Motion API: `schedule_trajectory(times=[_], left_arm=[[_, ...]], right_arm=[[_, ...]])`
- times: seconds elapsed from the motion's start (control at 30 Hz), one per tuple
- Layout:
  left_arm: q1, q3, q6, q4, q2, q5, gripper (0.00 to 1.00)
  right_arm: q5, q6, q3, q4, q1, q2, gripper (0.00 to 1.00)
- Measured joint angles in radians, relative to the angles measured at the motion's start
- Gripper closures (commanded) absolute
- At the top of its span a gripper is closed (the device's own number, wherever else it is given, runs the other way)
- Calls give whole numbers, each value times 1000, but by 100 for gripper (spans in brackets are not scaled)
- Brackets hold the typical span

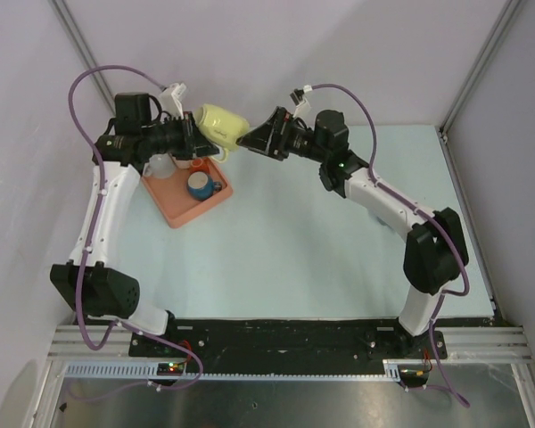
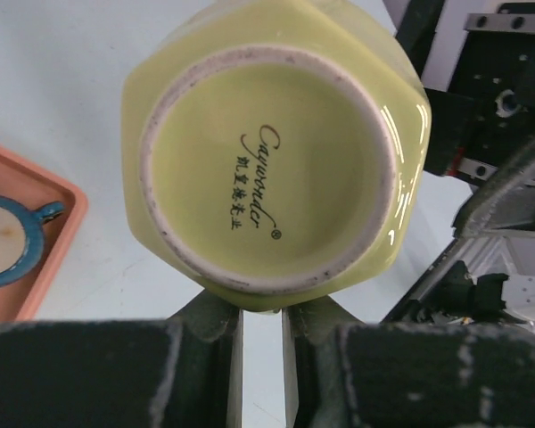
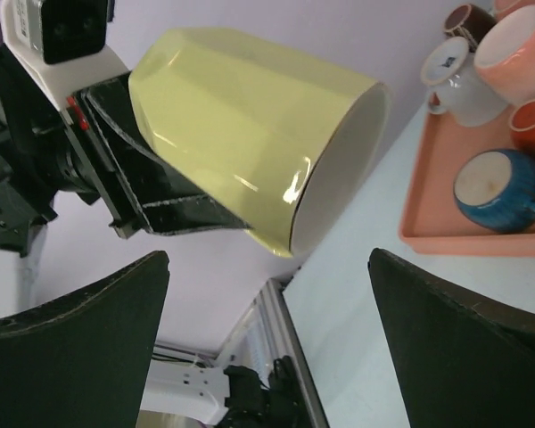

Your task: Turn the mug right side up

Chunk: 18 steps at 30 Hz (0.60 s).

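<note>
The pale yellow mug (image 1: 221, 125) hangs in the air at the back of the table, lying on its side. Its base (image 2: 267, 160) faces the left wrist camera and its white mouth (image 3: 339, 169) points toward the right arm. My left gripper (image 1: 194, 135) is shut on the mug from the left. Its fingers (image 2: 236, 348) stand close together under the mug's body, which hides the exact contact. My right gripper (image 1: 254, 138) is open just in front of the mug's mouth, with its wide jaws (image 3: 267, 267) apart from it and empty.
An orange tray (image 1: 174, 209) lies below the left gripper with a blue cup (image 1: 201, 185), a white cup (image 1: 160, 165) and a small orange cup (image 1: 199, 165). The right wrist view shows more cups on the tray (image 3: 428, 178). Enclosure walls stand close behind.
</note>
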Motion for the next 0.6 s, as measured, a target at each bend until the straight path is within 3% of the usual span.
schedule_trajectory(times=[0.13, 0.2, 0.3, 0.4, 0.43, 0.47, 0.53, 0.57, 0.6], left_arm=[[-13, 0, -27, -2, 0, 36, 100], [-24, 0, -35, 0, 0, 59, 100], [-39, -2, -43, 0, 0, 83, 100], [-45, -8, -51, 14, 0, 107, 100], [-43, -8, -53, 24, -2, 107, 99], [-41, -8, -66, 34, -3, 101, 78], [-39, -18, -89, 29, -3, 96, 24], [-39, -24, -72, 30, -5, 87, 12], [-40, -31, -55, 30, -10, 69, 6]], right_arm=[[-17, 73, 23, 58, 5, 34, 7], [-24, 101, 27, 92, 6, 38, 17], [-38, 140, 29, 162, 6, 38, 48], [-54, 194, 33, 225, 2, 47, 88], [-64, 229, 34, 242, -1, 55, 94], [-89, 257, 37, 292, -4, 68, 97], [-106, 252, 44, 335, -2, 74, 99], [-103, 241, 44, 330, 1, 72, 100], [-103, 222, 44, 298, 1, 66, 100]])
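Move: My left hand already has the yellow mug by its handle; the mug's middle sits about 4 cm ahead, 3 cm right and 3 cm above that hand. From my open right hand, the mug is some 6 cm left, 2 cm ahead and 4 cm above. In the tray under my left hand, the blue mug lies roughly 7 cm ahead, 10 cm left and 29 cm down, with the red cup about 5 cm beyond the blue mug. My right hand rises about 5 cm to the mug's mouth, rolls some 12 degrees and shuts on the rim, one finger inside the mug and one outside. Meanwhile my left hand brings the mug by its handle about 3 cm right and 2 cm back towards it, stops, then opens to let the handle go. ##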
